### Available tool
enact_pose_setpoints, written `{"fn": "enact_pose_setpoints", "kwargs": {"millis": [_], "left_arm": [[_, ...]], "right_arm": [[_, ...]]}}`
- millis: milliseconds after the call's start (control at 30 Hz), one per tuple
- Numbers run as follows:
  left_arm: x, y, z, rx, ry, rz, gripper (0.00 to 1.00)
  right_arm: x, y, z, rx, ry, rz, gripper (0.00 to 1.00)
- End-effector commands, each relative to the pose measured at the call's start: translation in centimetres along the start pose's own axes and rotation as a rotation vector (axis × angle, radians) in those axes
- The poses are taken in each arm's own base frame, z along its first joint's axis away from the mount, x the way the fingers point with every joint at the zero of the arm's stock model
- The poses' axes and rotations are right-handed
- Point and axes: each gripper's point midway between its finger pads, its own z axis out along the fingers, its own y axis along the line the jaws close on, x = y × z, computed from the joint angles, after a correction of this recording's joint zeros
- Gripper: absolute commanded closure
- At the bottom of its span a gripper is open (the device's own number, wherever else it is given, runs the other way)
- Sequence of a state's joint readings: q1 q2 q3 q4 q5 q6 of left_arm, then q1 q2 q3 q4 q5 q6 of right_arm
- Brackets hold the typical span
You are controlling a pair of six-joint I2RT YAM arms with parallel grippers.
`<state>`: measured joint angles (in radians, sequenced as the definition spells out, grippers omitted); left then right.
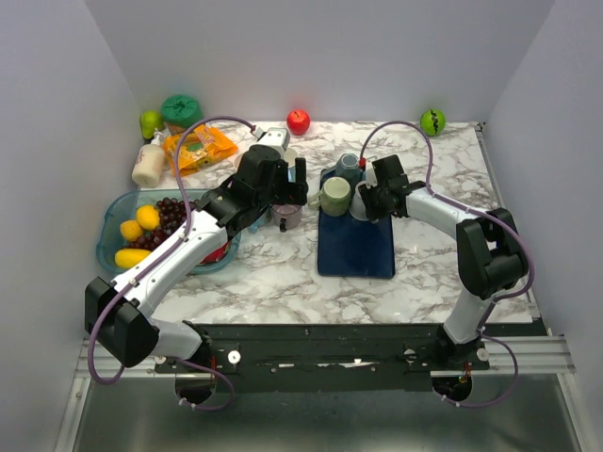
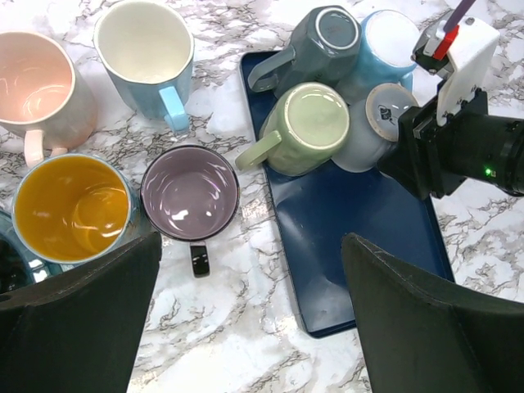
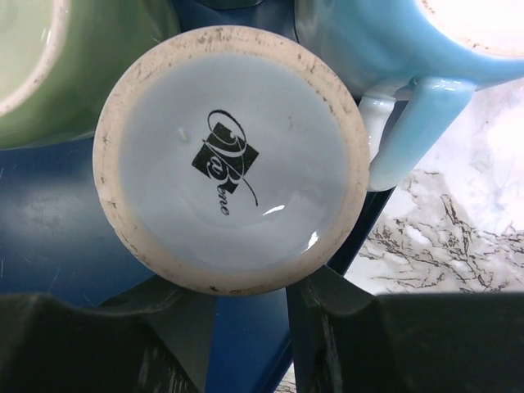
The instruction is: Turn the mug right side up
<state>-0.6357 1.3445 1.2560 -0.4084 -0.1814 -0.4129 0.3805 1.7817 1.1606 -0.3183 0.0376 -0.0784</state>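
A pale grey-blue mug (image 3: 229, 164) stands upside down on the dark blue tray (image 2: 352, 246), its printed base facing the right wrist camera. My right gripper (image 3: 250, 291) sits just under that base. Its fingers (image 3: 344, 303) stand slightly apart and touch the rim, with only tray showing between them. In the left wrist view the same mug (image 2: 378, 123) stands against a green mug (image 2: 307, 127), a dark grey mug (image 2: 315, 45) and a light blue mug (image 2: 385, 41). My left gripper (image 2: 251, 246) hovers wide open above the marble beside the tray's edge, holding nothing.
Upright mugs stand left of the tray: purple (image 2: 190, 192), yellow-lined (image 2: 70, 205), pink (image 2: 29, 90) and light blue (image 2: 143, 49). A fruit basket (image 1: 108, 231) sits at the left. A red apple (image 1: 298, 121), a green fruit (image 1: 432, 121) and a snack bag (image 1: 198, 148) line the back.
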Motion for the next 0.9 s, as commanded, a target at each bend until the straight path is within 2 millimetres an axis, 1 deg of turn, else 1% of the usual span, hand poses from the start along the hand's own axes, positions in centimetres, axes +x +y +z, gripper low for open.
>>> {"fn": "enact_pose_setpoints", "kwargs": {"millis": [0,33,67,133,167,233,300,333,400,533,567,600,633,667,700,767,800,867], "left_arm": [[-0.6,-0.3,-0.8,0.026,-0.023,-0.021,0.01],[-0.6,-0.3,-0.9,0.028,-0.024,-0.019,0.01],[-0.6,-0.3,-0.9,0.028,-0.024,-0.021,0.01],[-0.6,-0.3,-0.8,0.027,-0.025,-0.023,0.01],[-0.6,-0.3,-0.8,0.027,-0.026,-0.023,0.01],[-0.7,-0.4,-0.8,0.031,-0.028,-0.028,0.01],[-0.6,-0.5,-0.8,0.035,-0.025,-0.034,0.01],[-0.5,-0.6,-0.8,0.038,-0.024,-0.035,0.01],[-0.6,-0.6,-0.9,0.042,-0.027,-0.036,0.01],[-0.7,-1.0,-1.0,0.064,-0.028,-0.038,0.01],[-0.7,-1.3,-1.0,0.081,-0.026,-0.036,0.01],[-0.8,-1.6,-1.1,0.093,-0.029,-0.036,0.01],[-0.9,-1.8,-1.2,0.107,-0.032,-0.037,0.01],[-0.7,-2.3,-1.3,0.138,-0.024,-0.036,0.01],[-1.0,-2.7,-1.3,0.16,-0.036,-0.038,0.01],[-1.1,-3.4,-1.6,0.2,-0.045,-0.047,0.01],[-1.4,-4.3,-1.9,0.247,-0.054,-0.053,0.01],[-1.7,-5.1,-2.5,0.298,-0.068,-0.062,0.01]], "right_arm": [[-2.1,-0.3,-0.8,0.028,-0.066,0.013,0.56],[-2.2,-0.3,-0.8,0.028,-0.068,0.013,0.58],[-2.3,-0.4,-0.8,0.03,-0.072,0.015,0.64],[-2.5,-0.4,-0.8,0.034,-0.077,0.015,0.71],[-2.5,-0.5,-0.7,0.035,-0.075,0.016,0.77],[-2.4,-0.4,-0.6,0.033,-0.072,0.013,0.84],[-2.3,-0.5,-0.6,0.037,-0.07,0.015,0.98],[-2.4,-0.6,-0.6,0.04,-0.072,0.018,0.99],[-2.4,-0.7,-0.9,0.048,-0.076,0.025,0.99],[-3.3,-1.0,-2.8,0.068,-0.12,0.071,0.99],[-4.2,-1.1,-4.4,0.069,-0.162,0.082,0.99],[-4.3,-1.0,-5.0,0.065,-0.173,0.083,0.99],[-4.8,-0.5,-6.0,0.037,-0.197,0.11,0.99],[-5.7,-0.4,-7.9,0.023,-0.247,0.133,0.99],[-6.3,-0.1,-9.2,0.006,-0.278,0.145,0.99],[-7.1,0.8,-11.4,-0.052,-0.326,0.173,0.99],[-8.2,1.2,-14.0,-0.085,-0.393,0.181,0.99],[-9.3,2.3,-16.9,-0.159,-0.457,0.204,0.99]]}}
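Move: The upturned whitish mug is right at the right hand's fingers, its middle about 5 cm ahead and 2 cm left, roughly level. The green mug stands some 5 cm ahead and 11 cm left of that hand, the dark mug about 12 cm ahead and 8 cm left, the light-blue mug about 11 cm ahead and 1 cm right. From the left hand, the whitish mug lies roughly 5 cm ahead, 17 cm right and 18 cm below. The right hand first stays almost in place while its part-open fingers close and pinch the whitish mug's handle, then, with the grip kept, lifts it from the tray faster and faster, about 11 cm up with a slight draw back, the fingers tipping upward and the hand rolling left side up by some 10 degrees each. Late on, the wide-open, empty left hand starts to ease right, back and a little up, some 2 cm in all. ##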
